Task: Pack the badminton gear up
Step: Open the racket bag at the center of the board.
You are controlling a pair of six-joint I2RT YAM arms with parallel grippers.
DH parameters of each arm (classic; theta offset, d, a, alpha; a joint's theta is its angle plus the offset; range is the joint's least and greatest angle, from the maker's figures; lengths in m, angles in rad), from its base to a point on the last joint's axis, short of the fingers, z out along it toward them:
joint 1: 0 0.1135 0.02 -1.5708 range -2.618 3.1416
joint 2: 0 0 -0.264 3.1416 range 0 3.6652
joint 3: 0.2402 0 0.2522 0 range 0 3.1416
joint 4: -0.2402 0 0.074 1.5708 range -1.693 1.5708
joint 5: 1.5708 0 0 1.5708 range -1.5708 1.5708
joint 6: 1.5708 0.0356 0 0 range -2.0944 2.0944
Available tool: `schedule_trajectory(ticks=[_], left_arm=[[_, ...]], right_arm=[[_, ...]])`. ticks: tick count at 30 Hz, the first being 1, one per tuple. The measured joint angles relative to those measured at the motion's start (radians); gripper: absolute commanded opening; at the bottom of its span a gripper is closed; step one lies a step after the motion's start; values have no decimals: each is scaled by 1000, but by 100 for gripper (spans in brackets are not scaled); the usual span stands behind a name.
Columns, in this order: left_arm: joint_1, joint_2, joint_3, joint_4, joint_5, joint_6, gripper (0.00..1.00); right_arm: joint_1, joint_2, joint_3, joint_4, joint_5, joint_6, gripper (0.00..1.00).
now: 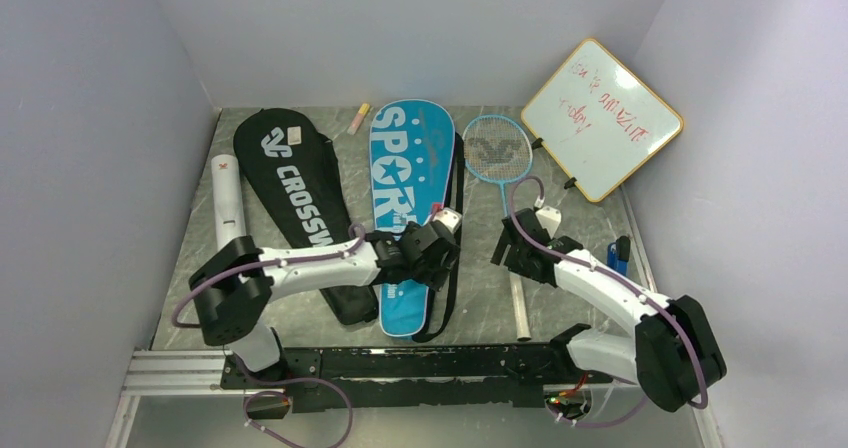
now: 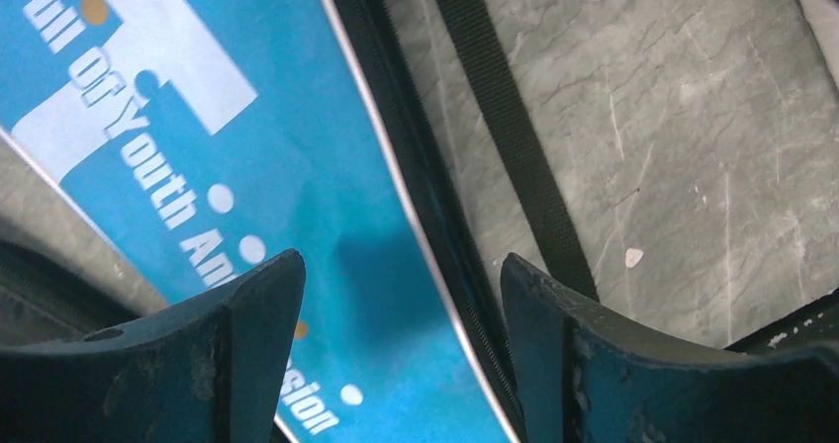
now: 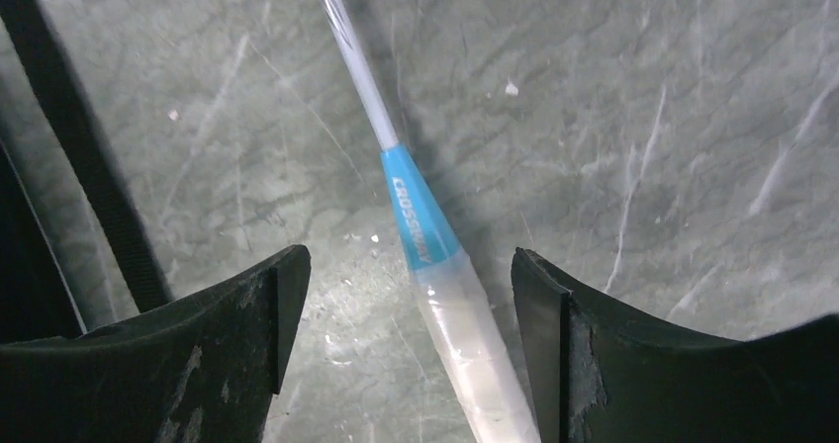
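The blue "SPORT" racket cover (image 1: 405, 163) lies flat in the middle of the table, and my left gripper (image 1: 437, 256) hovers over its right edge. In the left wrist view that gripper (image 2: 401, 265) is open, with the blue cover (image 2: 247, 166) and its black zip edge below the gap. The light-blue racket (image 1: 497, 150) lies to the right, its white handle (image 3: 465, 314) on the table between the fingers of my open right gripper (image 3: 408, 255), untouched. A black "CROSSWAY" cover (image 1: 290, 183) and a white tube (image 1: 227, 198) lie at the left.
A wood-framed whiteboard (image 1: 602, 118) leans in the back right corner. A small pink-yellow marker (image 1: 358, 118) lies at the back between the covers. The blue cover's black strap (image 2: 505, 127) runs over the table beside it. A blue object (image 1: 618, 256) sits by the right wall.
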Motion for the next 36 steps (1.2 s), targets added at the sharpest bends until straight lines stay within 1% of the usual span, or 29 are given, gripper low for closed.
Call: schedule_trajectory(ticks=[5,8,14,15,16,17,19,20,22,23,24,27,31,34,35,36], left_arm=[[-16,89,76,-9,-13,4,78],[-20,132,125,-24,-34,3,77],[-20,196,186,-58,-104,-7,75],[-20,205,192,-66,-116,-8,75],[-20,213,196,-72,-125,-9,75],[-20,224,203,-84,-140,-10,75],[-20,250,222,-106,-168,-13,74],[-20,264,230,-113,-182,-16,71],[-20,286,240,-125,-204,-23,66],[-20,293,240,-133,-216,-27,63],[-19,298,240,-142,-226,-30,59],[-5,298,238,-162,-246,-32,47],[27,290,225,-153,-247,-31,32],[54,264,199,-149,-239,-29,18],[64,250,188,-143,-233,-26,9],[73,238,180,-141,-226,-25,6]], right_arm=[[0,0,-41,-3,-34,34,74],[0,11,-60,-8,-52,58,67],[-1,4,-72,8,-68,68,44],[-1,-2,-78,16,-72,69,38],[0,-8,-84,22,-76,70,29],[1,-14,-89,29,-83,70,25],[20,-21,-98,50,-110,69,25],[36,-21,-99,55,-111,69,23],[96,-22,-99,51,-89,88,12],[132,-22,-97,43,-77,104,4],[167,-21,-95,34,-63,119,0],[244,-18,-76,-28,-34,164,0],[287,-39,-56,-101,-13,203,0],[303,-102,-42,-169,-9,221,0],[307,-122,-34,-192,-9,225,0],[309,-138,-23,-213,-10,226,0]])
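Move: The blue racket bag's flap edge runs under the left hand: the stretch it goes for is about 4 cm ahead, 2 cm right and 5 cm below, with the bag's black strap some 5 cm farther right. For the right hand, the front end of the blue racket's handle is some 2 cm back, straight in line sideways and 3 cm below. From this hand the racket's head is about 31 cm ahead and 3 cm left, the blue bag's middle roughly 12 cm ahead and 22 cm left. Forward by nearly 6 cm and down about 3 cm goes the left hand, first edging right, then swinging back left some 5 cm across the bag opening, rolling and turning counter-clockwise as its fingers close on the flap edge. The right hand sinks and draws back onto the racket, pinches the front end of its handle, then drags it left and back by about 4 cm each way, rising at the end. ##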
